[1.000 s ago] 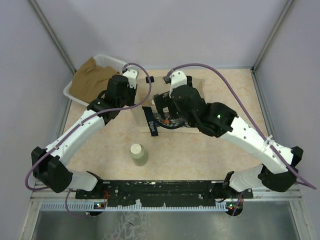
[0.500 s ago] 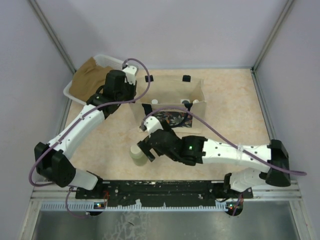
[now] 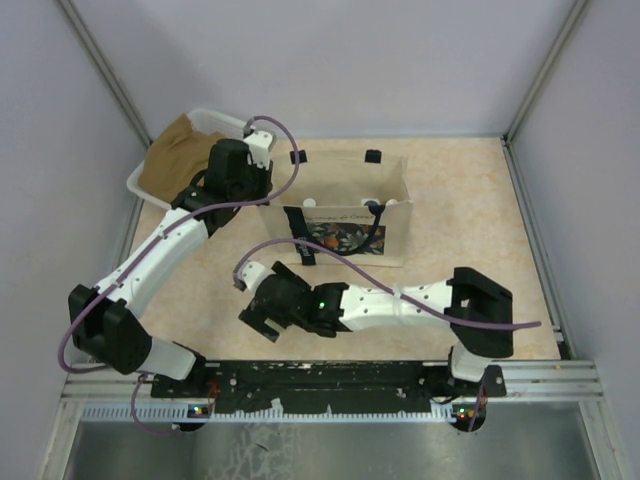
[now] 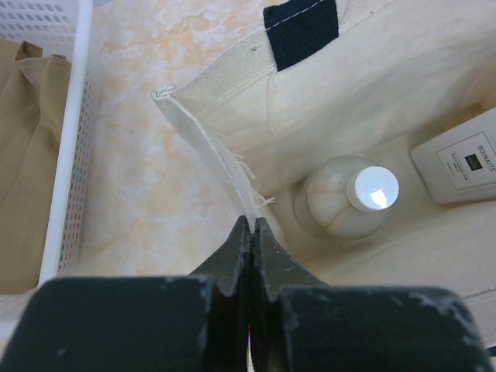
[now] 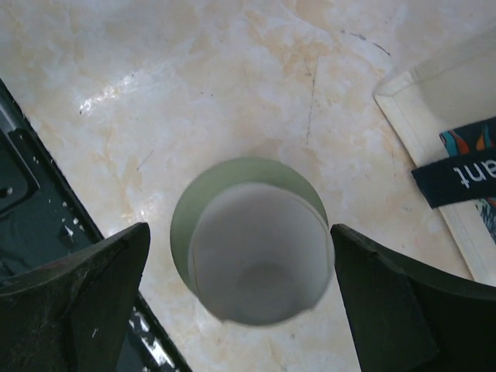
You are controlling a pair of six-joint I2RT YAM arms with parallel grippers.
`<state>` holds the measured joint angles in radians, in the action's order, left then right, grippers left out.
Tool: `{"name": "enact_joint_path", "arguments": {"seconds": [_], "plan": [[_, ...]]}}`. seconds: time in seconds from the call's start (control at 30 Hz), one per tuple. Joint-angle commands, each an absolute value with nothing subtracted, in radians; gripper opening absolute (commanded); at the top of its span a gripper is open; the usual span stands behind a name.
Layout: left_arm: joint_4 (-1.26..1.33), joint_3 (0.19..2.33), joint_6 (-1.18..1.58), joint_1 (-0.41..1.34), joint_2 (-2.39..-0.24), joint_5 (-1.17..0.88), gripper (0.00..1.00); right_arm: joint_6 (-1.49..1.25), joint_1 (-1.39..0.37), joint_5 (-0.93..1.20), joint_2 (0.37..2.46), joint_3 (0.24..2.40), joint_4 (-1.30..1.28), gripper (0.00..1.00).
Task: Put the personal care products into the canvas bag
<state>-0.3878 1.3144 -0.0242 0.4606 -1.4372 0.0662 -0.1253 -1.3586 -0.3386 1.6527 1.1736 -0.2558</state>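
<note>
The canvas bag (image 3: 392,232) stands open in the middle of the table. My left gripper (image 3: 258,192) is shut on its left rim (image 4: 203,132), holding the mouth apart. Inside the bag lie a rounded pale bottle with a white cap (image 4: 350,203) and a flat white labelled bottle (image 4: 463,157). The pale green bottle with its cream cap (image 5: 256,252) stands upright on the table in front of the bag. My right gripper (image 5: 240,232) hangs open over it with one finger on each side, neither touching. In the top view this gripper (image 3: 262,310) hides the bottle.
A white tub with brown cloth (image 3: 172,160) sits at the back left, close to my left wrist (image 4: 68,155). The bag's black strap with white lettering (image 5: 457,172) hangs down its front. The black base rail (image 5: 23,209) runs just in front of the green bottle.
My right arm has swung from over the bag down to the front left and now covers the green bottle. The left gripper has kept its hold on the bag's rim.
</note>
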Motion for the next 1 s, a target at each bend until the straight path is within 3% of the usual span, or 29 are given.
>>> {"name": "enact_joint_path", "arguments": {"seconds": [0.0, 0.23, 0.33, 0.47, 0.63, 0.77, 0.97], "plan": [[-0.355, 1.34, -0.048, 0.441, -1.412, 0.082, 0.0, -0.104, -1.367, -0.319, 1.705, 1.253, -0.203, 0.99], [-0.344, 1.323, -0.047, 0.435, -1.401, 0.08, 0.0, -0.09, -1.365, -0.318, 1.793, 1.3, -0.22, 0.99], [-0.34, 1.318, -0.047, 0.434, -1.396, 0.076, 0.0, -0.092, -1.364, -0.327, 1.806, 1.308, -0.238, 0.9], [-0.334, 1.313, -0.044, 0.432, -1.393, 0.072, 0.0, -0.107, -1.357, -0.327, 1.791, 1.286, -0.22, 0.47], [-0.33, 1.31, -0.041, 0.431, -1.396, 0.064, 0.0, -0.141, -1.349, -0.358, 1.744, 1.247, -0.218, 0.03], [-0.33, 1.309, -0.035, 0.429, -1.402, 0.064, 0.0, -0.205, -1.339, -0.455, 1.641, 1.209, -0.282, 0.0], [-0.323, 1.305, -0.03, 0.427, -1.396, 0.063, 0.0, -0.308, -1.296, -0.565, 1.312, 1.134, -0.456, 0.0]]}}
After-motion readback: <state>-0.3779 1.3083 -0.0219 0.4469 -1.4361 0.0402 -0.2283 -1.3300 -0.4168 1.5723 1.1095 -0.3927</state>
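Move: The green jar with the white lid stands between the right hand's open fingers, its middle about 2 cm left, 1 cm ahead and some 5 cm below. The canvas bag's middle lies roughly 22 cm ahead and 10 cm right, 2 cm lower; the dark "Elegant" strap on its front is about 16 cm ahead, 4 cm right and 5 cm below. From the left hand, the jar is about 21 cm back, sideways level, 17 cm lower. The right fingers close around the green jar just below its lid and pinch it, after the open hand eases about 2.5 cm left and as far down over it. After a short hold the hand swings back right about 7 cm with the jar, turning some 10 degrees clockwise and starting to rise, towards the canvas bag. The left hand stays put, still pinching the bag's rim. ##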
